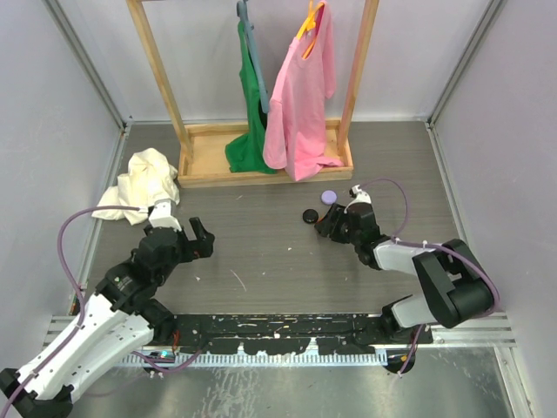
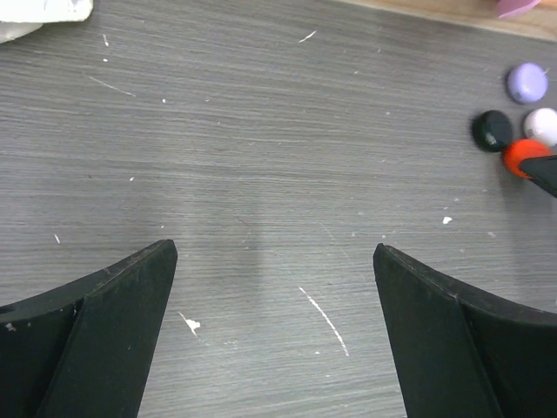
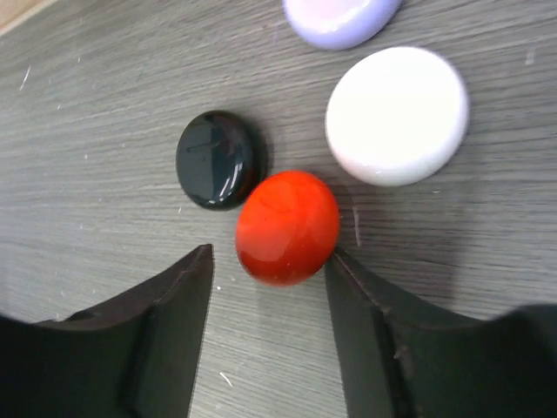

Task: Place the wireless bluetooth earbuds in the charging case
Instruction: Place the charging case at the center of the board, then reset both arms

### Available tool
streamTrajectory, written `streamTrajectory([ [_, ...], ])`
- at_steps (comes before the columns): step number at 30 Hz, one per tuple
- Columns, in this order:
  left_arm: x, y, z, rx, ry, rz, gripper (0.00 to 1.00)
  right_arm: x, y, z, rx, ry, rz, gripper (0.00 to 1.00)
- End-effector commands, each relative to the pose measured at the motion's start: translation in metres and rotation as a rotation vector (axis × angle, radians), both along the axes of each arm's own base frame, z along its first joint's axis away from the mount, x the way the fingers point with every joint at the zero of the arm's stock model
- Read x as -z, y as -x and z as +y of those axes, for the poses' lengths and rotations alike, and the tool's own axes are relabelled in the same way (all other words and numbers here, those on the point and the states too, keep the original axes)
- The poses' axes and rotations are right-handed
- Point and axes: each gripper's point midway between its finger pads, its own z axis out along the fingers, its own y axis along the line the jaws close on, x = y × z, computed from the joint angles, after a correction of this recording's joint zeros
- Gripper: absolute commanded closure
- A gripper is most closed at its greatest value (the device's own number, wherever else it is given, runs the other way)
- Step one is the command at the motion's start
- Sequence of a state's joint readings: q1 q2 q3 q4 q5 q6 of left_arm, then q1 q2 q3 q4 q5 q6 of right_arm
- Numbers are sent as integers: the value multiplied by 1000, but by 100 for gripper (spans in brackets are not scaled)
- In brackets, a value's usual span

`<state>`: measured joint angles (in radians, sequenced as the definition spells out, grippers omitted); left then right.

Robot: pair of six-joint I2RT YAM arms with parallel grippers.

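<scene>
Four round glossy pieces lie close together right of centre: red (image 3: 288,227), black (image 3: 216,159), white (image 3: 397,115) and lavender (image 3: 341,16). I cannot tell which of them is the charging case, and no separate earbuds show. My right gripper (image 3: 270,261) is open low over the table, with the red piece just ahead of its tips. Its right finger (image 3: 365,296) touches that piece and the left finger stands clear. My left gripper (image 2: 274,252) is wide open over bare table at the left, far from the pieces (image 2: 525,157).
A wooden clothes rack (image 1: 261,165) with a green shirt (image 1: 251,131) and a pink shirt (image 1: 305,96) stands at the back. A cream cloth (image 1: 139,183) lies crumpled at the back left. Grey walls close in both sides.
</scene>
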<state>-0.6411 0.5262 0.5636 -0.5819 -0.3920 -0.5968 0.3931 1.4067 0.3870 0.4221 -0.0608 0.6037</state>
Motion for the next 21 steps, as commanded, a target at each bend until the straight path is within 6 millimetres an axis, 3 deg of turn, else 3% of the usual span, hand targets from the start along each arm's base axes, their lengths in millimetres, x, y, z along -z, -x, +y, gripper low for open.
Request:
streamTrajectory([
  [1,-37,7,0,-11,81,-25,2,-5,-4,-15,69,-5,23,36],
  [5,-51,21,1,28,109,-29,2,-19,7,-31,88,10,3,25],
  [8,-58,32,9,40,94,-32,2,-39,15,-44,100,48,-42,2],
  [18,-72,64,45,10,72,-86,2,-136,54,-98,219,178,-263,0],
  [21,-74,70,52,-11,116,-129,2,-166,66,-97,209,124,-367,0],
])
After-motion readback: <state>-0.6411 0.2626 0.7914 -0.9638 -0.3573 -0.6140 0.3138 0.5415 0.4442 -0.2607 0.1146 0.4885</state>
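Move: The red charging case is already down on the board between the right hand's loosening fingertips, its middle about 1 cm ahead of the hand point and 1 cm below. From that hand, the black case is about 3 cm ahead and 4 cm left, the white about 4 cm ahead and 3 cm right, the purple some 8 cm ahead and 1 cm right, all about 1 cm lower. From the left hand, the red case is roughly 32 cm right, 9 cm ahead and 13 cm below. The right fingers, already part-way open, spread wide and let go of the red charging case as the hand first slides off low to the right, then climbs away up, right and back, about 13 cm up and 8 cm right in all, the wrist tipping up some 15 degrees and turning a little clockwise. The left hand, empty and open, draws away too, rising first and then backing towards its base, about 6 cm each way. ##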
